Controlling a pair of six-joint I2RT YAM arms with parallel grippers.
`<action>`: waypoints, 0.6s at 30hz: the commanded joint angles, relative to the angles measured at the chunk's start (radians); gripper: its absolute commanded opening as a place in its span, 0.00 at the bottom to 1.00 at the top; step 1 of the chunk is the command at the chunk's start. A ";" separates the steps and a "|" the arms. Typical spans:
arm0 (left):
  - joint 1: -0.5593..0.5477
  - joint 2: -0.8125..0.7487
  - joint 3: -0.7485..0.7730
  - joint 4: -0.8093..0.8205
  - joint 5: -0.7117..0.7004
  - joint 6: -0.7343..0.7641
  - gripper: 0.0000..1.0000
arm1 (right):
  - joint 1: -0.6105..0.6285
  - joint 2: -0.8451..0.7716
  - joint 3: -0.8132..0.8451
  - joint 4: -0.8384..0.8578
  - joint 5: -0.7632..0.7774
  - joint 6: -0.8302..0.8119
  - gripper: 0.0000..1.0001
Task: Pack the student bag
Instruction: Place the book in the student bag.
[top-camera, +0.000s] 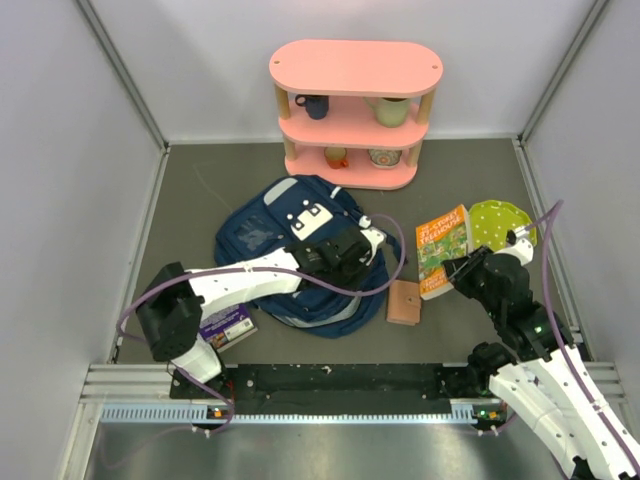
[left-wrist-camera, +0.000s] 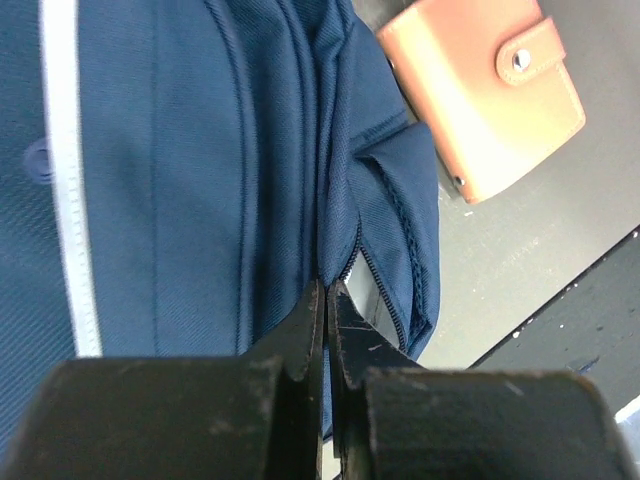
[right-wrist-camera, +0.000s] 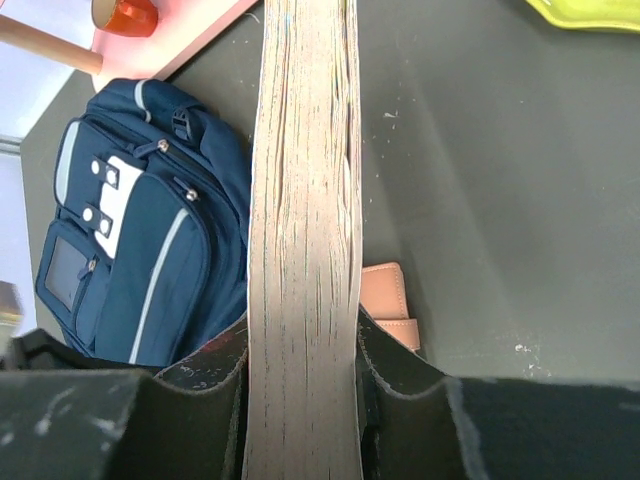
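The student bag (top-camera: 290, 250) lies flat in the middle of the table, navy with white stripes and a white patch. My left gripper (top-camera: 362, 262) is at its right edge. In the left wrist view the jaws (left-wrist-camera: 326, 292) are pressed together on a fold of the bag's fabric (left-wrist-camera: 200, 180), beside a partly open zipper showing pale lining. My right gripper (top-camera: 462, 270) is shut on a thick book (top-camera: 442, 250) with an orange and green cover. The right wrist view shows the book's page edge (right-wrist-camera: 305, 200) squeezed between the pads (right-wrist-camera: 215, 375), with the bag (right-wrist-camera: 140, 250) to the left.
A tan snap wallet (top-camera: 404, 302) lies between the bag and the book, close to the left fingers (left-wrist-camera: 480, 90). A green dotted plate (top-camera: 503, 222) sits at the right. A pink shelf (top-camera: 355, 110) with cups stands at the back. A purple booklet (top-camera: 228, 325) lies by the left arm's base.
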 joint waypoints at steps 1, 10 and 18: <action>0.028 -0.100 0.104 -0.016 -0.167 0.010 0.00 | -0.005 -0.033 0.019 0.082 -0.022 0.003 0.00; 0.190 -0.275 0.170 -0.027 -0.277 -0.033 0.00 | -0.005 -0.039 0.053 0.067 -0.209 -0.007 0.00; 0.224 -0.410 0.208 0.078 -0.325 -0.020 0.00 | -0.005 -0.042 0.034 0.152 -0.488 0.042 0.00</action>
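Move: The student bag's middle lies about 12 cm left and 5 cm ahead of the left hand, some 5 cm lower; that hand already pinches the flap edge at the bag's right side. From the right hand, which holds the orange book, the bag is about 32 cm left, 4 cm ahead and 13 cm down. The tan wallet sits 11 cm left, 5 cm back and 17 cm below the right hand; the green plate 10 cm right, 12 cm ahead, equally low. The bag's flap, still pinched by its edge in the left fingers, is pulled up about 19 cm while the hand also carries it forward and left over the bag, fingertips tilting forward and turning counter-clockwise. Meanwhile the orange book, kept in the right hand's grip, swings level to the left towards the bag and slightly back, about 5 cm, turning some 15 degrees counter-clockwise. ##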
